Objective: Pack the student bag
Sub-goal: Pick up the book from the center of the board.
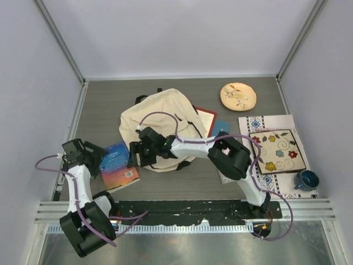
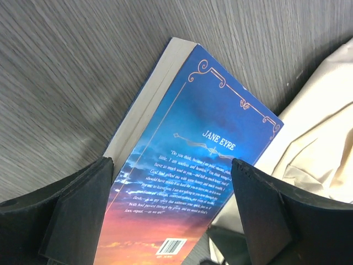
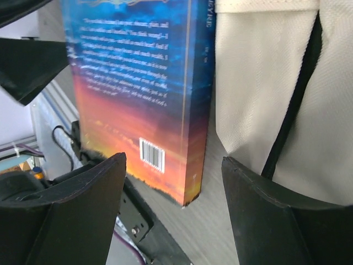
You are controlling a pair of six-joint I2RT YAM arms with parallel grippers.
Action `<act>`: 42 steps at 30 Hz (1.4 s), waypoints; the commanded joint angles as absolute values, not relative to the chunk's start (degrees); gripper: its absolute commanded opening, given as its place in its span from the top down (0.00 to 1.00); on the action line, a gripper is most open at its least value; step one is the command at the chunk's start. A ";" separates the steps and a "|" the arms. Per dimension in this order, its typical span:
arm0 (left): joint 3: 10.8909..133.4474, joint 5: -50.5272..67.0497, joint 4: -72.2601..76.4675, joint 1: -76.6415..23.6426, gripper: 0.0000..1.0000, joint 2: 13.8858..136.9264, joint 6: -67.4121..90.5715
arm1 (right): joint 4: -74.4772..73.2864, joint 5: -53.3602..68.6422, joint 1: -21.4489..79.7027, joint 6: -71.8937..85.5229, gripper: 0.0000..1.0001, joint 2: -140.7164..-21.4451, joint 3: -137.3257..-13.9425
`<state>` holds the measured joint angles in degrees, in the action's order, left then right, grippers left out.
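The cream student bag (image 1: 160, 118) lies in the middle of the table, black straps showing. A blue and orange paperback, Jane Eyre (image 1: 120, 168), lies back cover up just left of it. My left gripper (image 1: 101, 158) is open and straddles the book (image 2: 198, 165), one finger at its page edge and the other past its spine side, beside the bag (image 2: 320, 143). My right gripper (image 1: 138, 154) reaches across the bag's near side and is open (image 3: 174, 204) at the book's corner (image 3: 138, 83), beside the bag's fabric (image 3: 259, 83).
A red book (image 1: 206, 118) and a small blue item (image 1: 220, 127) poke out at the bag's right. A round tan disc (image 1: 238, 96) lies at the back right. The floral mat (image 1: 276, 150) and a blue mug (image 1: 306, 179) sit on a patterned cloth (image 1: 270, 121).
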<state>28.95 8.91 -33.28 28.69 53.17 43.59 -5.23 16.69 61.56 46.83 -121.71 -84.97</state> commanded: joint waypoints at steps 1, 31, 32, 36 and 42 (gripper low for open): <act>29.53 14.50 -34.80 28.92 0.12 51.06 45.35 | -6.68 15.99 61.96 45.97 0.25 -124.97 -89.64; 30.23 15.38 -35.86 19.78 0.77 49.49 47.20 | -1.15 21.71 61.79 46.31 0.25 -126.39 -87.89; 30.23 15.73 -36.12 19.78 0.77 47.66 47.46 | -0.97 21.80 61.79 46.41 0.25 -126.39 -87.72; 30.06 17.93 -36.30 19.78 0.73 44.39 47.46 | -0.35 22.06 61.79 47.37 0.25 -126.47 -87.45; 28.48 21.00 -34.01 19.86 0.94 46.39 47.46 | -0.35 22.15 61.79 47.64 0.25 -126.48 -87.36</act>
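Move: The blue-and-orange book lies flat between my hands: its middle is about 9 cm right of my left hand, 3 cm nearer me and 2 cm lower, with one left finger at its page edge. From my right hand, which straddles its spine side, its middle is some 7 cm left and 2 cm back, 2 cm lower. The cream bag's middle is around 14 cm right of my right hand and 15 cm farther out, slightly lower. My left hand dips about 2.5 cm at the book's page edge while easing a little right and back, and shuts its wide-open fingers on the upper block of pages and back cover. It then rises some 5 cm, drifting right over the book and slightly forward. My right hand sinks nearly 2 cm beside the spine and stays there, fingers open, backing the book. ##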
